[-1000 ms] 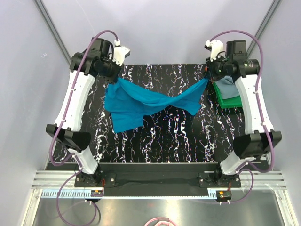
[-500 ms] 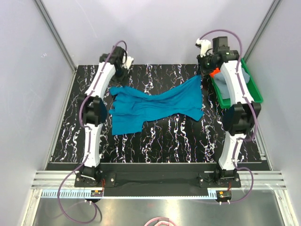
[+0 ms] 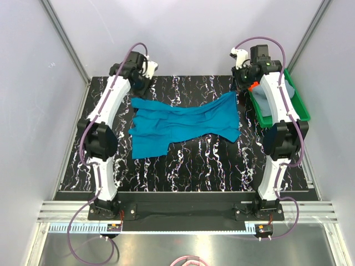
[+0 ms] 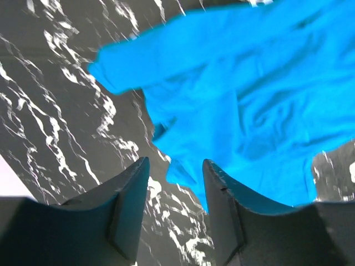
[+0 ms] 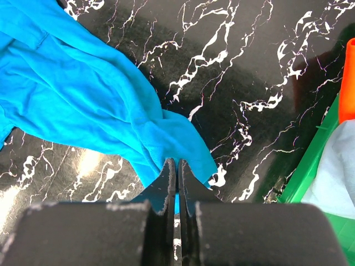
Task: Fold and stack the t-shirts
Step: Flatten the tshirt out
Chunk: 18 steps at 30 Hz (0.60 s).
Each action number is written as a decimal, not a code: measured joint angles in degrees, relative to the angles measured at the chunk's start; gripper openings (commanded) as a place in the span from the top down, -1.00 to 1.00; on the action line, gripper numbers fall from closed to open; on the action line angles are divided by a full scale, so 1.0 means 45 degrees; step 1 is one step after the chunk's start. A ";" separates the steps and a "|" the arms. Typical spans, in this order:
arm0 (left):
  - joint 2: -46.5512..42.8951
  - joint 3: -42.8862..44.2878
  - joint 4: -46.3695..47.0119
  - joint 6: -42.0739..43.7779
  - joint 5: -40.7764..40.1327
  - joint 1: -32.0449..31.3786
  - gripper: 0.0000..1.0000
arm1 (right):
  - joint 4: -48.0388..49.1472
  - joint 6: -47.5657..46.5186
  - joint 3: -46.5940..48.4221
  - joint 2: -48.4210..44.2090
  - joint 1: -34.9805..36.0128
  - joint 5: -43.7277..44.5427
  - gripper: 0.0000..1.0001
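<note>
A teal-blue t-shirt [image 3: 183, 122] lies stretched and creased across the far half of the black marbled table. My right gripper [image 3: 242, 90] is shut on its right corner [image 5: 183, 149], at the far right next to the tray. At the far left my left gripper [image 3: 138, 86] stands open just above the shirt's left end [image 4: 222, 100], with nothing between its fingers [image 4: 136, 188]. An orange-red t-shirt [image 3: 254, 86] and a grey-blue t-shirt [image 3: 273, 105] lie in the tray; the orange-red t-shirt [image 5: 348, 77] and the grey-blue t-shirt [image 5: 338, 177] also show in the right wrist view.
The green plastic tray [image 3: 300, 108] sits at the table's right edge, its wall [image 5: 310, 166] close beside my right gripper. Pale enclosure walls and metal frame posts surround the table. Bare marbled surface [image 3: 183, 166] lies in front of the shirt.
Both arms reached to the far side and lowered the teal shirt to the table, still creased and with its right corner held up. My left gripper opened and let go of its left corner; the right stayed shut on its corner.
</note>
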 measured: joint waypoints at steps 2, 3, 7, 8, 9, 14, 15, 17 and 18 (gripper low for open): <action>0.0209 0.0121 0.0219 -0.0087 0.0126 0.0277 -0.12 | -0.0010 0.0005 0.0000 0.0000 0.0000 -0.0010 1.00; 0.0442 0.0175 0.0253 -0.0136 0.0194 0.0476 -0.13 | -0.0010 0.0005 0.0000 0.0000 0.0000 -0.0019 1.00; 0.1647 0.0204 0.0253 -0.0291 0.0423 0.1107 -0.15 | -0.0015 0.0010 0.0005 0.0000 0.0000 -0.0034 1.00; 0.1899 0.0194 0.0243 -0.0335 0.0510 0.1214 -0.15 | -0.0015 0.0005 0.0005 0.0000 0.0000 -0.0034 1.00; 0.2229 0.0165 0.0209 -0.0393 0.0641 0.1336 -0.13 | -0.0015 0.0005 0.0005 0.0000 0.0000 -0.0034 1.00; 0.3167 0.0107 0.0073 -0.0670 0.1409 0.1617 -0.10 | -0.0015 0.0005 -0.0005 -0.0005 0.0000 -0.0024 1.00; 0.3274 0.0107 0.0053 -0.0690 0.1530 0.1632 -0.09 | -0.0015 0.0005 -0.0029 -0.0010 0.0000 -0.0024 1.00; 0.3424 0.0112 0.0034 -0.0758 0.1797 0.1642 -0.04 | -0.0024 0.0000 -0.0083 -0.0015 0.0000 -0.0019 1.00; 0.3478 0.0112 0.0029 -0.0777 0.1889 0.1671 -0.04 | -0.0019 0.0000 -0.0117 -0.0015 0.0000 -0.0015 1.00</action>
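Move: The left hand hangs empty and half open. The t-shirt's left edge, where a small notch opens in the folds, lies about 3 cm ahead of it, 4 cm to its left and some 18 cm below. From that notch, the far-left end of the cloth is some 9 cm farther out and 2 cm more to the left; the near-left corner is about 23 cm back and 1 cm to the right. The notch lies roughly 45 cm to the right hand's left, 1 cm ahead and 21 cm lower. With the right hand still pinching the shirt's raised right end and staying in place, the left hand sinks about 12 cm towards the notched left edge, swinging some 3 cm to its left as it starts down. Its wrist tips the fingers some 15 degrees nearer to straight down; they stay half open and end close above the cloth, with no touch to be seen. ##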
